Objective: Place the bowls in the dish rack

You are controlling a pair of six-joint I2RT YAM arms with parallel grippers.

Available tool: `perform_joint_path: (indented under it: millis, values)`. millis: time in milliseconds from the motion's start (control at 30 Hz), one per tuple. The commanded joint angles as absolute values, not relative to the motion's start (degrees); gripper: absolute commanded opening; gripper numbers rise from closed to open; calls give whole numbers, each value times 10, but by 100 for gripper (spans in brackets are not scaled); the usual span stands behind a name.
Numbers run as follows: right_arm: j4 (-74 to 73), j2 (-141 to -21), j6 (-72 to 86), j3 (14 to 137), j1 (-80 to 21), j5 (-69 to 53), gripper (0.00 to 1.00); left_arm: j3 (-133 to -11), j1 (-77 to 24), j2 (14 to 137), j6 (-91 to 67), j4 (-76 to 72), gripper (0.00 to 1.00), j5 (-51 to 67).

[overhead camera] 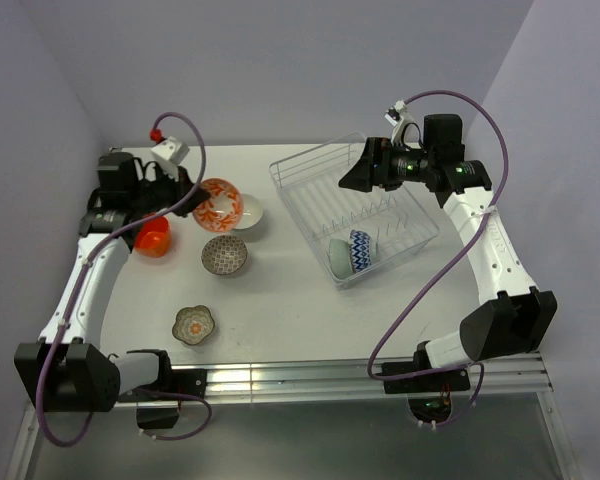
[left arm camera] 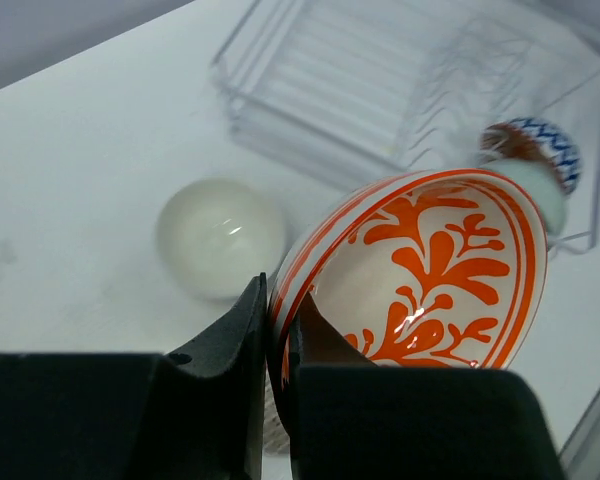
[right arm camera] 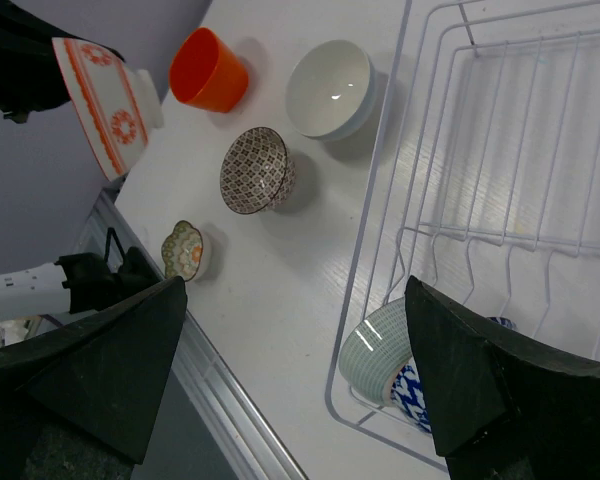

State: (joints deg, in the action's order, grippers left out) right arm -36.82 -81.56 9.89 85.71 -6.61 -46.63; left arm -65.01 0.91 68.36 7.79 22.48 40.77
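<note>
My left gripper point(overhead camera: 187, 192) is shut on the rim of the orange-white patterned bowl point(overhead camera: 218, 203), which tilts on edge; one finger point(left arm camera: 235, 330) is outside the rim point(left arm camera: 440, 270), the other inside. Near it on the table are the white bowl point(overhead camera: 248, 213), the orange-red bowl point(overhead camera: 152, 237), the grey-patterned bowl point(overhead camera: 224, 255) and the scalloped olive bowl point(overhead camera: 193, 325). The clear dish rack point(overhead camera: 315, 155) stands at the right, holding a pale teal bowl point(right arm camera: 375, 355) and a blue-patterned bowl point(overhead camera: 361, 249) at its near end. My right gripper point(right arm camera: 295, 290) hangs open over the rack, holding nothing.
The table's point(overhead camera: 280, 300) metal front rail point(overhead camera: 300, 378) runs along the near edge, close to the olive bowl. Purple walls close in on the left, back and right. The rack's far rows of prongs point(right arm camera: 510, 180) hold nothing.
</note>
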Motion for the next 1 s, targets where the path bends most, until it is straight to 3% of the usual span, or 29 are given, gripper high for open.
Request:
perform_joint_path:
  millis: [0, 100, 367, 633, 967]
  values:
    - [-362, -801, 107, 879, -78, -476, 96, -674, -62, 715, -49, 76, 0, 408]
    - [-381, -789, 112, 885, -80, -463, 97, -671, -114, 743, -87, -31, 0, 385]
    - [-359, -735, 147, 846, -100, -450, 100, -729, -213, 862, -164, -132, 0, 405]
    - [-334, -741, 214, 828, -134, -378, 100, -738, -227, 924, -302, -260, 0, 435]
    - [-269, -780, 272, 825, -156, -391, 100, -770, -252, 966, -358, -315, 0, 448]
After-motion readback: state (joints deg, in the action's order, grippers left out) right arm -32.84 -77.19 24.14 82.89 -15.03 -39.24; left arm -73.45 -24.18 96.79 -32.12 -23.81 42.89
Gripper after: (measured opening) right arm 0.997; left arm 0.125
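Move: The left hand, high over the table, holds the orange-patterned bowl by its rim; the open right gripper waits about 35 cm to its right, roughly level and a few cm higher. The brown-patterned bowl stands almost straight beneath the left hand, some 25 cm down, and the white bowl about 14 cm farther out than that and 4 cm right. For the right hand, the held bowl lies some 32 cm left, 2 cm back and 6 cm lower; the blue zigzag bowl in the dish rack is 27 cm below, 3 cm right. Keeping its pinch on the orange-patterned bowl's rim, the left hand swings about 22 cm to the right towards the open right gripper, fast at first and then easing off, rising a little at the end while its left side rolls down some 30 degrees and it turns clockwise. The right hand, fingers staying wide open, draws back and up a few centimetres, then comes partly forward and down again, shifting left all the while to bring its fingers close to the bowl's free side, without a grip on it yet. ##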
